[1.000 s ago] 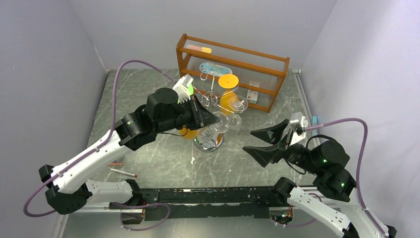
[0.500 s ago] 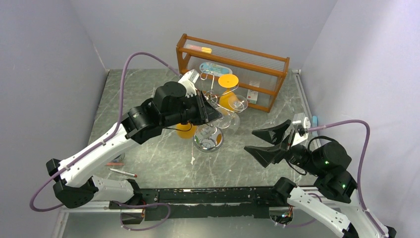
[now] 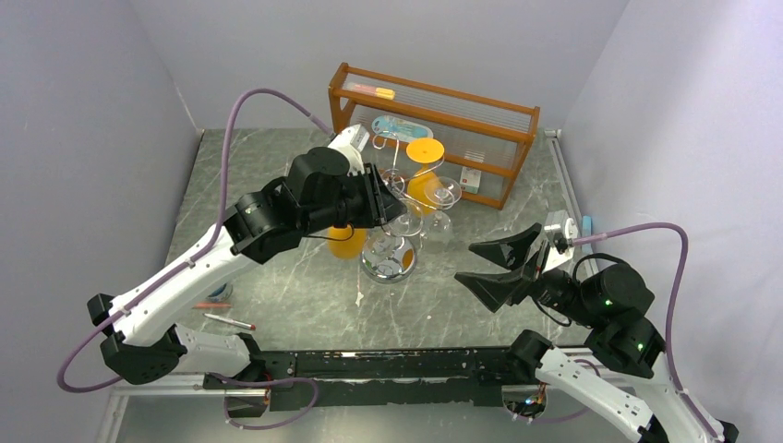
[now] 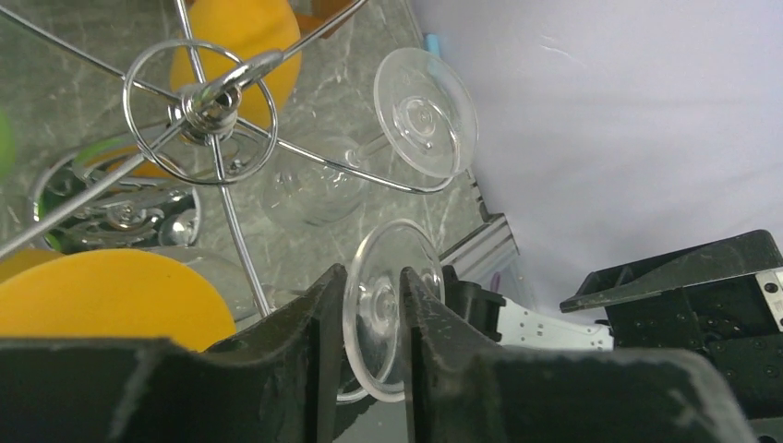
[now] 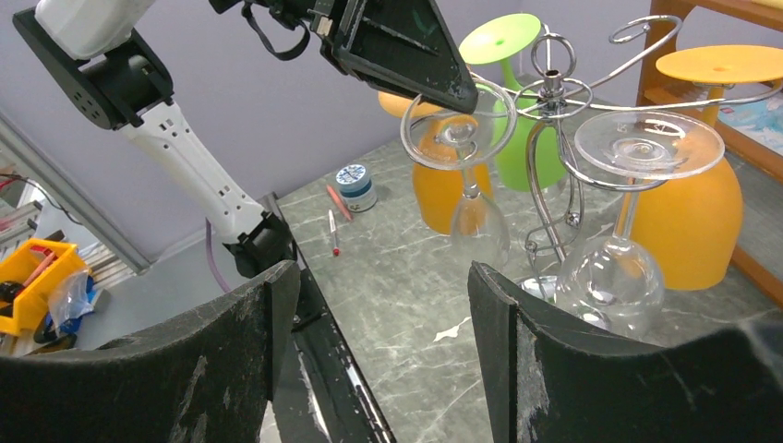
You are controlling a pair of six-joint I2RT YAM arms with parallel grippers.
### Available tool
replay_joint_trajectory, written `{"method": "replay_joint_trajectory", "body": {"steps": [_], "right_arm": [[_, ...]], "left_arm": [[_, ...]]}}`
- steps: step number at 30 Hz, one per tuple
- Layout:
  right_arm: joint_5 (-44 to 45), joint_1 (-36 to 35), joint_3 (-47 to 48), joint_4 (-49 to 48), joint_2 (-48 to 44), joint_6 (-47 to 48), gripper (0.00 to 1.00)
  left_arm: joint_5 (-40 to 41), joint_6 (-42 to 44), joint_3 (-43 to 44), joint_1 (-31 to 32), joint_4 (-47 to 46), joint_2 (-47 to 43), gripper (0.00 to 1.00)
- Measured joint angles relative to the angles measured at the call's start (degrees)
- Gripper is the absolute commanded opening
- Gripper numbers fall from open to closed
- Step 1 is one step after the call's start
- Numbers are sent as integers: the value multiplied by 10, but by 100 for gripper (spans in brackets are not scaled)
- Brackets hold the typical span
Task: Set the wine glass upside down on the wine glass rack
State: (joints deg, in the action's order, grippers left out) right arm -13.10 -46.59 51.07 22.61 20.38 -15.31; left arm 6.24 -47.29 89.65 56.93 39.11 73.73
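The clear wine glass [image 5: 479, 226] hangs upside down, its round foot [image 4: 380, 309] caught in a curled arm of the chrome wine glass rack [image 5: 551, 92]. My left gripper [image 4: 372, 274] stands round that foot. Its jaws are a little wider than the thin disc, so they are open with the foot still between them. From above, the left gripper [image 3: 386, 198] is over the rack [image 3: 388, 263], and the glass [image 3: 403, 224] hangs below it. My right gripper [image 3: 466, 263] waits wide open to the right of the rack, with only bare table between its fingers [image 5: 249, 351].
A second clear glass [image 5: 646, 148] hangs on another rack arm. Orange glasses [image 5: 688, 212] and a green one [image 5: 503, 37] hang upside down from the rack. The brown wooden shelf [image 3: 434, 120] is behind it. Pens [image 3: 231, 321] and a small jar [image 5: 355, 185] lie near the left arm.
The left arm has carried the glass onto the rack arm, and its jaws have loosened from the foot. The right arm has stayed still.
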Motion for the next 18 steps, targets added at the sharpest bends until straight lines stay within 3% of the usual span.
{"method": "replay_joint_trajectory", "body": {"steps": [13,18], "right_arm": [[-4,0,0,0,1,-3,71],[-2,0,0,0,2,-4,71]], "left_arm": [[21,45,44,0,38,19,58],[41,72,65,0,32,16,74]]}}
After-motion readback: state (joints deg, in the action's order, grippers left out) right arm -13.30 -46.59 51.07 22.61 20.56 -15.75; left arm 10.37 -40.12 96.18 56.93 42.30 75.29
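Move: Your left fingers are still around the tilted foot of the clear wine glass; the foot's centre is about 2 cm right, 2 cm back and 2 cm below the hand point. The rack's hub is some 6 cm ahead, a little lower. The second clear glass's foot lies about 10 cm right and 4 cm ahead, the orange goblet's foot some 8 cm left and 1 cm ahead. From the right hand, the clear glass's foot is roughly 12 cm left and 8 cm ahead, about level. Spread the left gripper steadily, from about a quarter to two-thirds open, to let the clear wine glass's foot go over the rack's near hook. Barely shift while opening, then lift away about 2.5 cm, drifting some 1 cm forward and left and tipping the fingers up by under 10 degrees, so they come free of the foot. ##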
